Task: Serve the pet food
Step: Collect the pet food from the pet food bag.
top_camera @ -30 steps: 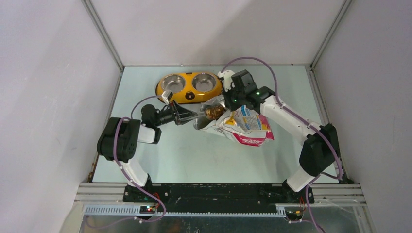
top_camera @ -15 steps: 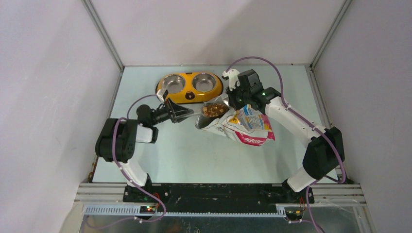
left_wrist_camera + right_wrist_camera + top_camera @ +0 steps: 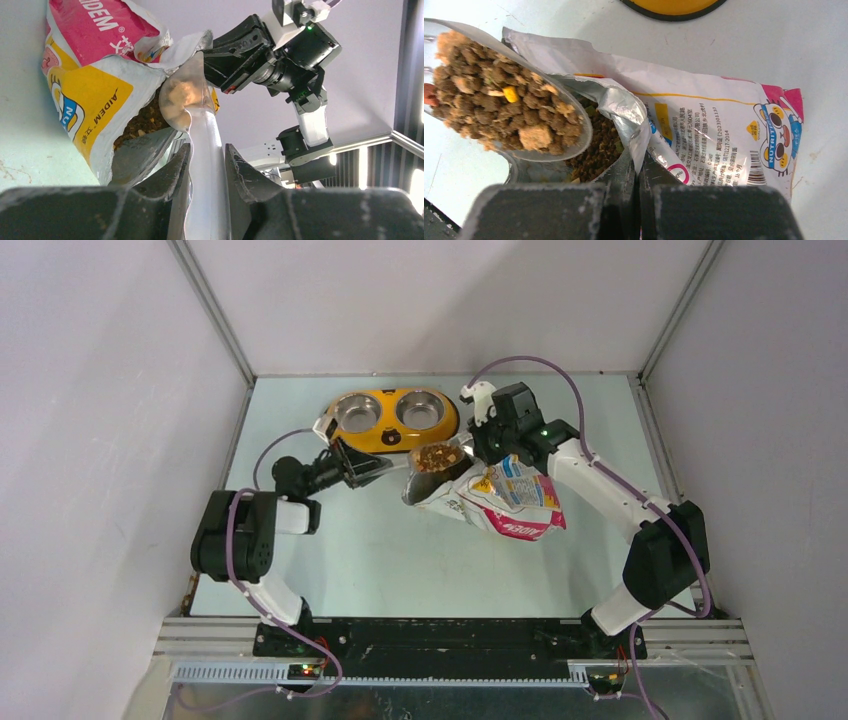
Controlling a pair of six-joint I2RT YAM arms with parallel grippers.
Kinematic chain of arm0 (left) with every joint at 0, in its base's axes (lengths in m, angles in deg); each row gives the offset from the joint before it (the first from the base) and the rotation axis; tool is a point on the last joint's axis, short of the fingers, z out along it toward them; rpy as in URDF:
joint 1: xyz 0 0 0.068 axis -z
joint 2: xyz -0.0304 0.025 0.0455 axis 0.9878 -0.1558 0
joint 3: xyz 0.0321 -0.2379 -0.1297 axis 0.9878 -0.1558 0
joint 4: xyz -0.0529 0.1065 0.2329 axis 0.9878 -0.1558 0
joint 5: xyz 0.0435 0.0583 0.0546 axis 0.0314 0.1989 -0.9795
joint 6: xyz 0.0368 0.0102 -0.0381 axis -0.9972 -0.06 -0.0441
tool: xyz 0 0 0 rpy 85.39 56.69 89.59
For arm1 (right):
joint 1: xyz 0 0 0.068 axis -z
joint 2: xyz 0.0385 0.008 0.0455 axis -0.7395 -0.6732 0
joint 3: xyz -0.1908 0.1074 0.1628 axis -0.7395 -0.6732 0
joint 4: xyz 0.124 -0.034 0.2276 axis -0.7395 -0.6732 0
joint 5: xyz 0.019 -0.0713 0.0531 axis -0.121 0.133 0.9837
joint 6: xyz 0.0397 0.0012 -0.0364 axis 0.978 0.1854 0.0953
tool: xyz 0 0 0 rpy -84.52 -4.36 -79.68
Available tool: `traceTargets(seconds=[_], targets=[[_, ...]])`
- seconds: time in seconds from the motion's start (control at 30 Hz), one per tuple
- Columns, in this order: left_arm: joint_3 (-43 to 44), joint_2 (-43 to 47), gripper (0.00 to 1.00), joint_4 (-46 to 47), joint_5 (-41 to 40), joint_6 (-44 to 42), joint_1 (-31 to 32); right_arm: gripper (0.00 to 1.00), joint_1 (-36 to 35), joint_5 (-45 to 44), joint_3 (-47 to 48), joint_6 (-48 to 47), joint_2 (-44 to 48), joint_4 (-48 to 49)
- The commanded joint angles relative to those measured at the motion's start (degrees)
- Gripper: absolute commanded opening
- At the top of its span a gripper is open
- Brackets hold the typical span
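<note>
The pet food (image 3: pixel 509 105) heaps a translucent plastic scoop (image 3: pixel 436 456), which hangs just above the open mouth of the glossy cat-print bag (image 3: pixel 505 502). More kibble (image 3: pixel 596 150) fills the bag (image 3: pixel 714 115). My left gripper (image 3: pixel 207 150) is shut on the scoop's handle (image 3: pixel 204 135), left of the bag (image 3: pixel 90 95); the same gripper (image 3: pixel 368 468) shows from above. My right gripper (image 3: pixel 638 160) is shut on the bag's torn rim and holds the mouth open. It sits at the bag's far edge (image 3: pixel 482 452).
The yellow double-bowl feeder (image 3: pixel 391 436) stands just behind the scoop at the table's far middle. Both of its steel bowls look bare. One edge of the feeder (image 3: pixel 674 7) shows in the right wrist view. The grey walls stand close on both sides.
The left gripper has drawn back to the left and lifted the loaded scoop up out of the bag's mouth, toward the feeder. The right gripper shifted slightly right, still holding the rim.
</note>
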Motion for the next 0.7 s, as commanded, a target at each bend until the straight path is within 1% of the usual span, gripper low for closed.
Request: traceTargets(seconds=[0.0, 0.13, 0.47, 0.67], targets=[[0.09, 3.04, 0.00, 5.33, -1.19, 1.32, -1.72, 0.00, 3.15, -4.58, -0.64, -2.34, -0.29, -1.52], [0.03, 2.86, 0.00, 5.89, -1.46, 1.90, -2.70, 0.00, 3.92, -4.00, -0.63, -2.21, -0.28, -1.89], [-0.16, 2.86, 0.00, 6.99, -2.99, 3.33, -8.04, 0.00, 3.87, -3.90, -0.63, -2.19, -0.93, -2.02], [-0.74, 4.07, 0.00, 2.57, -3.94, 0.82, -9.76, 0.00, 3.63, -4.18, -0.62, -2.29, -0.88, -2.01]])
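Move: Holding the loaded scoop by its handle, the left hand has the yellow bowl tray about 19 cm straight ahead and some 17 cm below. The open mouth of the pet food bag is about 11 cm to its right, roughly level with it fore and aft and 8 cm below, right under the scoop's cup. From the right hand, shut on the bag's rim, the tray lies about 15 cm ahead and 19 cm left. Carrying the full scoop away from the bag's mouth towards the bowl tray, the left hand goes left about 5 cm and forward some 3 cm, rising only slightly, and swings about 10 degrees counter-clockwise while keeping its grip on the handle. The right hand keeps the bag rim pinched, easing right about 1 cm before staying put. ##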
